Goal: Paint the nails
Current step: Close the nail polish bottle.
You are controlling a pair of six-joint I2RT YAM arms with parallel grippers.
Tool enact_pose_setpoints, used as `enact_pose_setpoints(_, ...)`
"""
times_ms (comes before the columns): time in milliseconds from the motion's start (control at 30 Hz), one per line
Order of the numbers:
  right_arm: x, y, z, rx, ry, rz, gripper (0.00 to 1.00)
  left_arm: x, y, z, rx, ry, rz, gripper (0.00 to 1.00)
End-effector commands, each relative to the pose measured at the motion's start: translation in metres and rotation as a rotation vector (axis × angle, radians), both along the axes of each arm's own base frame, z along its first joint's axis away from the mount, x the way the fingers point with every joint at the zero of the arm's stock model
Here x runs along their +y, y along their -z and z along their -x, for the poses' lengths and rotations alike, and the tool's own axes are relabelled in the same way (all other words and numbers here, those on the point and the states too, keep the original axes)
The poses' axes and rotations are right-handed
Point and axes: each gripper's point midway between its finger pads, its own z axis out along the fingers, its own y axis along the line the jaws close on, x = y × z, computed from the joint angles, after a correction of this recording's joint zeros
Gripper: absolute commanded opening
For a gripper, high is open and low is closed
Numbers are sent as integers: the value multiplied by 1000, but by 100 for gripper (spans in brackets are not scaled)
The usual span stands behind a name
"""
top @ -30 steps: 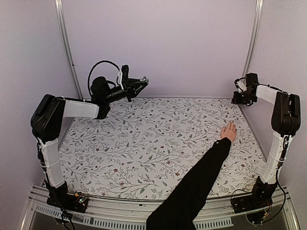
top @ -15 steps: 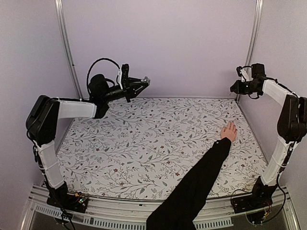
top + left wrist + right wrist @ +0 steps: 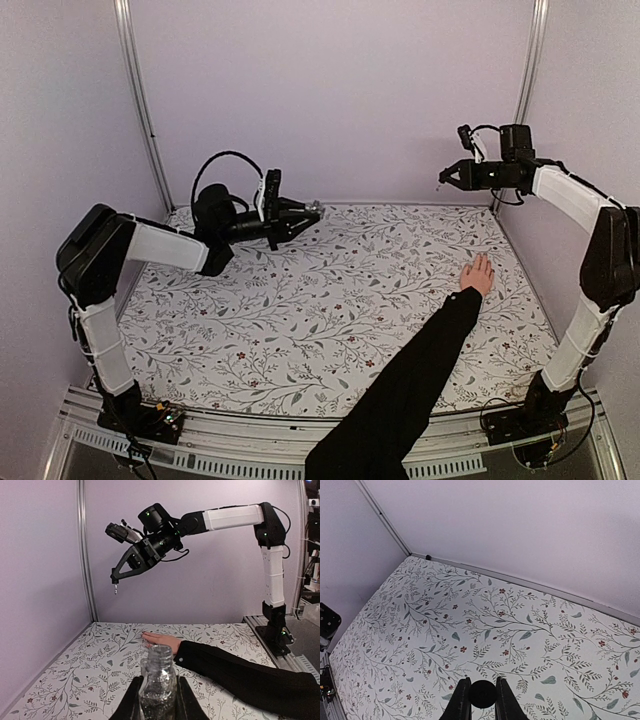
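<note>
A bare hand (image 3: 478, 274) in a long black sleeve (image 3: 410, 375) lies flat on the floral table at the right; its nails (image 3: 144, 636) are too small to make out. My left gripper (image 3: 306, 211) hovers at the back left, shut on an open glittery polish bottle (image 3: 158, 680). High at the back right, my right gripper (image 3: 447, 177) is shut on the black cap (image 3: 483, 692), and a thin brush (image 3: 115, 590) hangs below it. Both grippers are well away from the hand.
The floral table cover (image 3: 300, 300) runs to metal posts (image 3: 140, 100) at the back corners and pale walls on three sides. The sleeved arm crosses the table's front right part. The left arm's cable loop (image 3: 225, 160) sticks up.
The right gripper has swung left and up, out of the back right corner, with the cap. The left gripper has dropped lower and shifted right with the bottle. The hand has stayed still.
</note>
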Motion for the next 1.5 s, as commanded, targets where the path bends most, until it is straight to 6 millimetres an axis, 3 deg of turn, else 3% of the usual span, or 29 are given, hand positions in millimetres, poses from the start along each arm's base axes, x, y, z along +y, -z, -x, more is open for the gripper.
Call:
enact_pose_setpoints(0,45,-38,32,-104,-156,-70,0,-5,3,30,-80,69,19,0)
enact_pose_setpoints(100,78,-50,57,-147,-245,-71,0,-2,0,42,-75,67,70,0)
enact_pose_setpoints(200,100,-62,83,-188,-313,-89,0,-2,1,55,-31,67,103,0)
enact_pose_setpoints(433,134,-88,159,-215,-450,-187,0,-8,14,102,32,29,106,0)
enact_pose_setpoints(700,167,-94,241,-239,-631,-227,0,-28,11,158,12,72,149,0)
enact_pose_setpoints(933,182,-84,299,-250,-794,-240,0,-49,9,189,-38,142,139,0)
enact_pose_setpoints(1133,190,-83,328,-294,-880,-191,0,-44,-1,213,-35,211,215,0)
enact_pose_setpoints(1467,201,-85,356,-360,-965,-175,0,-73,5,232,-57,215,142,0)
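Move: The right hand holds the nail polish cap with its brush. The open bottle in the left hand is roughly 27 cm to the right hand's left, 13 cm farther back and about level. The dummy hand lies on the table 25 cm below, 6 cm back and 8 cm to the right; the middle of its black sleeve is some 36 cm back, 10 cm left and equally low. From the left hand, the cap is about 13 cm ahead, 28 cm right. Cap and bottle stay gripped, not yet touching, as both hands swing back towards the robot. The right carries the brush about 35 cm back, 20 cm left and somewhat up towards the bottle, turning some 55 degrees counter-clockwise to point left. The left draws the bottle about 22 cm back and a little right, turning slightly clockwise. ##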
